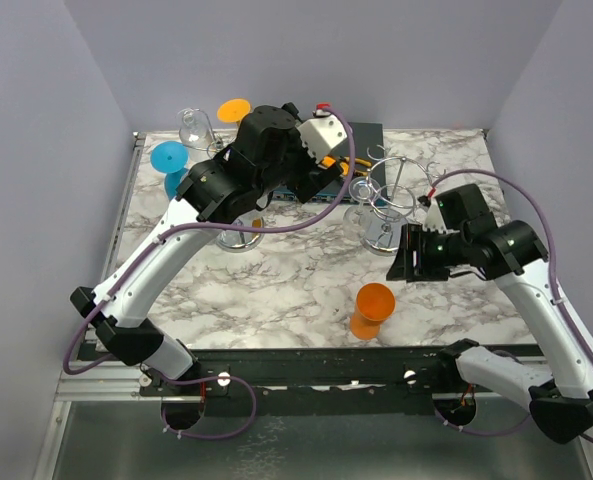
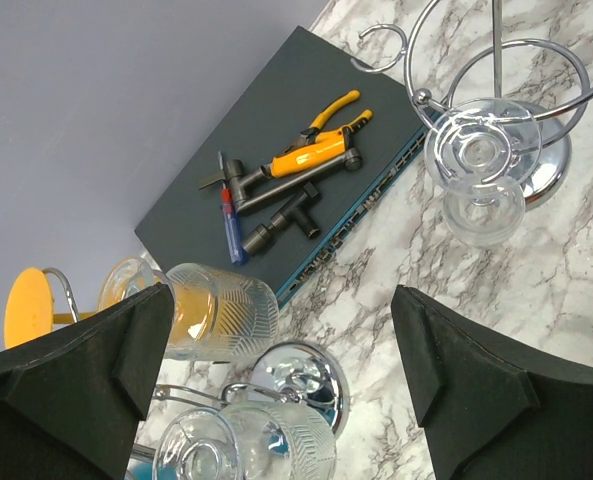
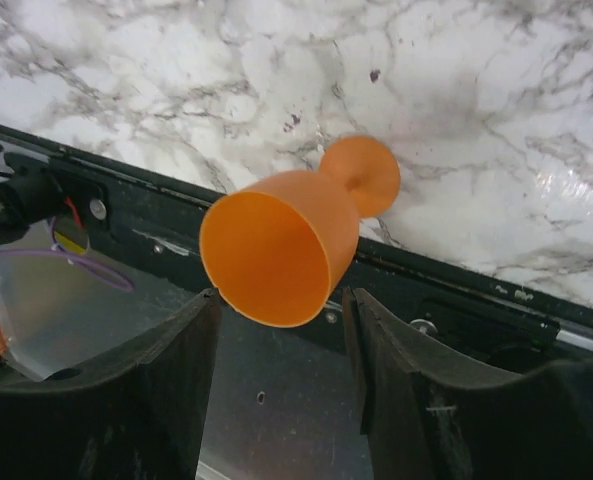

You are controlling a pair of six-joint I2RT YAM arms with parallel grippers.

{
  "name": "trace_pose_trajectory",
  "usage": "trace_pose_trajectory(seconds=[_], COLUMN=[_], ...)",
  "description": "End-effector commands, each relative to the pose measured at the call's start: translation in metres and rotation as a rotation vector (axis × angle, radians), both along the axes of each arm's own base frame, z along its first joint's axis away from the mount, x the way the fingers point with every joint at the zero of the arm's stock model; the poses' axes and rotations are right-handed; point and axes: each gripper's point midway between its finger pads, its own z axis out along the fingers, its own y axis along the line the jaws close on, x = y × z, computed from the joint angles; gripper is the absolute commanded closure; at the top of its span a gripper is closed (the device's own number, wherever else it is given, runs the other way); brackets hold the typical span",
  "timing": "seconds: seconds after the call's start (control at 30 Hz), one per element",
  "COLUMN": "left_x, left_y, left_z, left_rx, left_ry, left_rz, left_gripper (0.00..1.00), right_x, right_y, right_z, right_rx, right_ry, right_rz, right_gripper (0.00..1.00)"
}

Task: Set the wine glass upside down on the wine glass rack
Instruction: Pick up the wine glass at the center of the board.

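Observation:
An orange wine glass (image 1: 372, 308) stands upright on the marble table near the front edge. In the right wrist view the orange wine glass (image 3: 276, 250) has its mouth facing my right gripper (image 3: 281, 300). That gripper's jaws stand open on either side of the rim, just short of it, with nothing held. In the top view the right gripper (image 1: 408, 258) hangs just behind the glass. A chrome wine glass rack (image 1: 386, 190) with a clear glass hung upside down stands behind it. My left gripper (image 2: 281, 300) is wide open and empty above a second chrome rack (image 2: 311, 385).
A dark case (image 2: 276, 160) with pliers and tools lies at the back. Clear glasses (image 2: 221, 310) hang on the left rack. A blue glass (image 1: 171, 160), an orange glass (image 1: 234, 108) and a clear glass (image 1: 196, 125) are at the back left. The black front rail (image 3: 456, 290) runs just past the orange glass.

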Motion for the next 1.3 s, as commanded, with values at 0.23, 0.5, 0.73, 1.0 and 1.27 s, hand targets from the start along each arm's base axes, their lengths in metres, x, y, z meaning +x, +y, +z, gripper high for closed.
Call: trace_pose_trajectory(seconds=[0.23,0.5,0.73,1.0,1.27], left_x=[-0.002,-0.001,-0.003,-0.023,-0.049], left_y=[-0.014,-0.021,-0.028,-0.03,-0.013], left_z=[0.009,0.002,-0.001,0.01,0.064], left_rx=[-0.041,-0.047,-0.068,-0.13,-0.322], left_ry=[0.009,0.033,0.058,0.041,0.052], left_rz=[-0.042,-0.055,-0.074,-0.156,-0.126], left_gripper=[0.01,0.01,0.01,0.01,0.01], right_x=[-0.011,-0.025,-0.023,0.002,0.035], right_y=[0.009,0.015,0.015,0.038,0.045], right_z=[-0.051,-0.077,-0.083,-0.006,0.068], right_rx=[0.026,-0.046,-0.131,0.051,0.236], right_ry=[0.102,0.145,0.132,-0.112,-0.453], right_rz=[0.011,0.034,0.022,0.045,-0.03], right_gripper=[0.43,0.47,0.76,1.0,1.0])
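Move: The orange wine glass stands upright below the open right hand: its middle is about 3 cm back, 6 cm left and some 16 cm down. The small wire rack rises about 19 cm ahead and 2 cm left of that hand, with a clear glass hanging roughly 17 cm ahead and 8 cm left. From the left hand, the orange wine glass lies about 19 cm back, 12 cm right and 33 cm below. The right hand sinks about 8 cm and eases some 3 cm back and a little left, fingers part-open, then shuts them on the right side of the orange wine glass's rim and lifts it by this pinch about 11 cm, going forward some 4 cm and slightly left while the hand tips up by about 15 degrees. The left hand, wide open and empty, shifts some 3 cm right and back with a slight turn clockwise. ##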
